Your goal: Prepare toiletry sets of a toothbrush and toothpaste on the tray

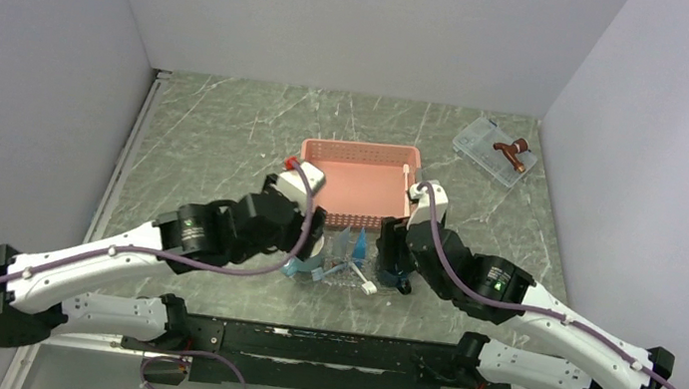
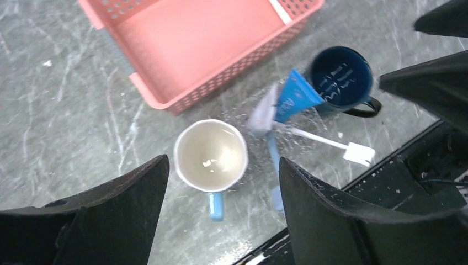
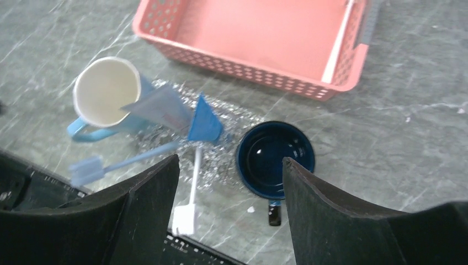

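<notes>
A clear textured tray (image 3: 232, 149) lies between a white mug (image 3: 105, 91) and a dark blue mug (image 3: 275, 159). On it rest a blue toothpaste (image 3: 204, 118) and a paler toothpaste (image 3: 163, 107) that leans toward the white mug. A blue toothbrush (image 3: 127, 157) and a white toothbrush (image 3: 193, 182) stick out over its near edge. Another white toothbrush (image 3: 338, 41) lies along the pink basket's right wall. My left gripper (image 2: 223, 161) hangs open above the white mug (image 2: 211, 154), holding nothing. My right gripper (image 3: 230, 160) hangs open above the dark blue mug, also holding nothing.
The pink slatted basket (image 1: 359, 171) stands just behind the tray (image 1: 340, 272). A small clear box (image 1: 489, 148) with a brown object on it sits at the back right. Both arms crowd in over the tray from either side. The black base rail (image 1: 320, 347) runs along the near edge.
</notes>
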`<move>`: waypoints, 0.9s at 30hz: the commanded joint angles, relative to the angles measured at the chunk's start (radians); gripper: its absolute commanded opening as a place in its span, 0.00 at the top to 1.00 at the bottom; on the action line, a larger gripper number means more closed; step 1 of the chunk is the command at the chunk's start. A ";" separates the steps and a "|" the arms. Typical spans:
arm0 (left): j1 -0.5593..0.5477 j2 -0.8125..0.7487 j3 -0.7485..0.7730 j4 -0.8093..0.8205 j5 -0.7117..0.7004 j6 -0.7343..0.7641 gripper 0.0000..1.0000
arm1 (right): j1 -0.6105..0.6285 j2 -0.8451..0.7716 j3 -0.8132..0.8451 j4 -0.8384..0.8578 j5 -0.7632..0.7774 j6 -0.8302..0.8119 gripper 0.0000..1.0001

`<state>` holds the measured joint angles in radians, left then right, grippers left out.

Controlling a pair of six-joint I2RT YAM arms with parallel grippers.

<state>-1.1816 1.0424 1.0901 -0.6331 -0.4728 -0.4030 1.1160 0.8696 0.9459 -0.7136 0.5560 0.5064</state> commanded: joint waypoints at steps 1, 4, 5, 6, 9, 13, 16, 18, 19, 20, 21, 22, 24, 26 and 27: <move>0.124 -0.087 -0.030 0.025 0.107 0.048 0.22 | -0.132 0.005 0.032 0.061 -0.057 -0.075 0.29; 0.175 -0.119 -0.037 0.012 0.106 0.071 0.19 | -0.226 0.010 0.014 0.100 -0.102 -0.100 0.29; 0.192 -0.130 -0.040 0.010 0.107 0.077 0.19 | -0.248 0.012 0.008 0.112 -0.107 -0.105 0.28; 0.211 -0.139 -0.040 0.009 0.113 0.087 0.18 | -0.271 0.012 0.000 0.130 -0.111 -0.111 0.26; 0.264 -0.166 -0.040 -0.001 0.107 0.110 0.15 | -0.347 0.011 -0.022 0.181 -0.143 -0.124 0.23; 0.318 -0.194 -0.024 -0.025 0.089 0.115 0.01 | -0.439 0.030 -0.026 0.225 -0.200 -0.142 0.20; 0.358 -0.208 -0.011 -0.040 0.094 0.126 0.01 | -0.505 0.053 -0.021 0.243 -0.227 -0.143 0.15; 0.378 -0.218 -0.003 -0.043 0.092 0.138 0.01 | -0.558 0.058 -0.023 0.257 -0.249 -0.141 0.12; 0.392 -0.223 0.002 -0.041 0.090 0.148 0.00 | -0.580 0.056 -0.026 0.268 -0.260 -0.140 0.10; 0.413 -0.226 0.004 -0.038 0.090 0.157 0.01 | -0.605 0.052 -0.030 0.278 -0.271 -0.139 0.07; 0.425 -0.226 0.009 -0.039 0.093 0.163 0.01 | -0.632 0.048 -0.033 0.285 -0.281 -0.137 0.05; 0.455 -0.223 0.019 -0.041 0.098 0.172 0.01 | -0.665 0.043 -0.034 0.293 -0.298 -0.138 0.04; 0.502 -0.217 0.036 -0.048 0.108 0.187 0.00 | -0.731 0.031 -0.038 0.308 -0.345 -0.142 0.01; 0.553 -0.211 0.049 -0.044 0.125 0.200 0.01 | -0.791 0.016 -0.046 0.325 -0.374 -0.149 0.00; 0.578 -0.208 0.052 -0.040 0.136 0.205 0.01 | -0.819 0.009 -0.048 0.330 -0.384 -0.150 0.00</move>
<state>-0.6758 0.8330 1.0840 -0.6857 -0.3695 -0.2447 0.3817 0.9192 0.9089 -0.4633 0.2493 0.3737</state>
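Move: The blue toothpaste on the tray lies about 10 cm to the right of the left hand, 3 cm ahead and 16 below. The white mug is nearly under that hand, some 3 cm ahead, and the two toothbrushes lie about 8 cm right, 2 back. From the right hand the toothpaste is about 7 cm left, 4 ahead and 14 below. The blue mug sits roughly 3 cm ahead and 1 right, while the pink basket's middle is 17 cm ahead and 8 left. The laid-out toothbrushes and toothpaste are left behind by both empty hands, which draw apart above the table. The left goes left and somewhat forward, about 15 cm, rising a little and swinging some 20 degrees counter-clockwise; the right travels level, forward and right past the basket's right end, turning clockwise. Both sets of fingers spread to wide open, touching nothing. ##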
